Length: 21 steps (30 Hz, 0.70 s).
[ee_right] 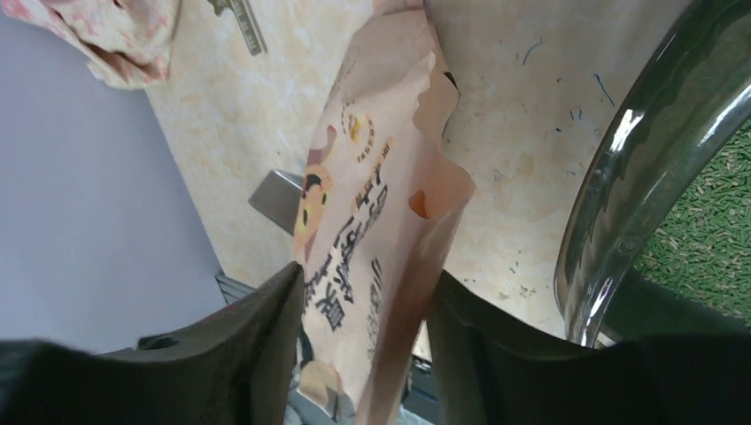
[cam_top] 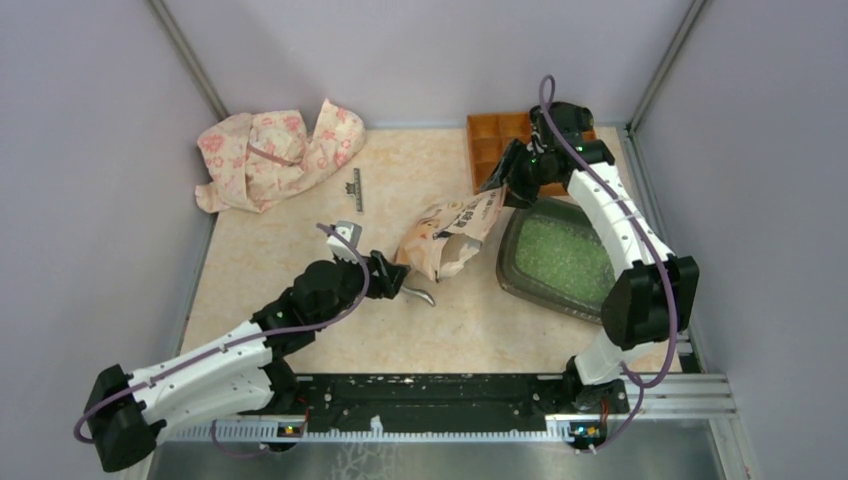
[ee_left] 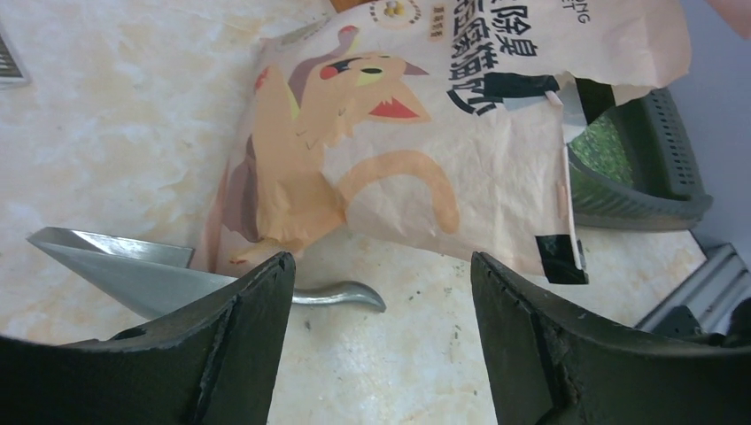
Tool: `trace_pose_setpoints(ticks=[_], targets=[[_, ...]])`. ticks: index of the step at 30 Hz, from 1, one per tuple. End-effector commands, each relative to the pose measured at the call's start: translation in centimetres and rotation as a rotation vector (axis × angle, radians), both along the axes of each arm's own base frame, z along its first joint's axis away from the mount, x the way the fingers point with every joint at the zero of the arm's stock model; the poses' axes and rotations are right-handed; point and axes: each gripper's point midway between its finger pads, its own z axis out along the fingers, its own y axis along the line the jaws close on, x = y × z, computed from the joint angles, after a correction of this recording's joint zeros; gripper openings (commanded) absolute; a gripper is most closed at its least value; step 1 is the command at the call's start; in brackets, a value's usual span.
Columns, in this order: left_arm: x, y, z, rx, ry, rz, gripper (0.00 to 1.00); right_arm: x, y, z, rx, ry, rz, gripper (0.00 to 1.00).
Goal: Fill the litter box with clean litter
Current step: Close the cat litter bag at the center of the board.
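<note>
The dark grey-green litter box (cam_top: 517, 268) sits at the right of the table, holding a bed of light-green clean litter (cam_top: 560, 250). A beige printed bag (cam_top: 450, 235) lies just left of the box, its torn mouth pointing at the rim. My right gripper (cam_top: 505, 185) stands open around the bag's top edge (ee_right: 381, 221); a dark gap shows beside one finger. My left gripper (ee_left: 381, 292) is open just short of the bag's bottom, with bare table and a scoop handle in view between its fingers. The box rim (ee_right: 620, 177) and litter (ee_right: 708, 248) show in the right wrist view.
A grey scoop (cam_top: 420, 295) lies under my left gripper, its handle (ee_left: 341, 294) curling out past one finger. An orange organiser (cam_top: 495, 140) stands at the back behind the right arm. A pink floral cloth (cam_top: 270, 150) is heaped at the back left, and a small dark strip (cam_top: 356, 190) lies nearby.
</note>
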Motion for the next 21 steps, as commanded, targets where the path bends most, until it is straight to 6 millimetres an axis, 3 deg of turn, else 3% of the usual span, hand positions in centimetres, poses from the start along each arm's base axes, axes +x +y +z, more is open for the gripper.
trace_pose_setpoints(ticks=[1, 3, 5, 13, 16, 21], targets=[[-1.7, -1.2, -0.8, -0.059, 0.087, -0.080, 0.79, -0.1, 1.3, 1.5, 0.031, -0.093, 0.073, 0.44], [-2.3, -1.5, -1.3, -0.104, 0.139, -0.090, 0.83, 0.1, 1.9, 1.8, 0.061, -0.113, 0.089, 0.19], [-3.0, -1.9, -1.3, -0.178, 0.177, -0.101, 0.96, 0.4, 2.2, 2.3, 0.082, -0.128, 0.101, 0.00], [-3.7, -1.8, 1.0, -0.504, 0.395, 0.005, 0.99, 0.3, 2.8, 3.4, 0.110, -0.174, 0.136, 0.00], [-4.1, -2.2, 2.8, -0.667, 0.481, 0.013, 0.99, 0.2, 2.9, 3.1, 0.133, -0.188, 0.136, 0.00], [-4.5, -2.6, 3.0, -0.907, 0.652, 0.031, 0.99, 0.0, 3.2, 2.2, 0.155, -0.185, 0.143, 0.00]])
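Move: The bag's upper rim already stands between the right hand's open fingers, roughly at the hand point, with the bag's middle about 10 cm to the left, 8 back and 10 down. The litter box lies some 15 cm right of the right hand and 10 back; the wooden tray is about 9 right and 10 ahead, both about 20 lower. From the left hand the bag's middle is roughly 9 cm ahead, 12 right and 8 below. Right hand pinches the bag's rim, easing 2 cm left; opening left hand draws back 4 cm, rolling. ##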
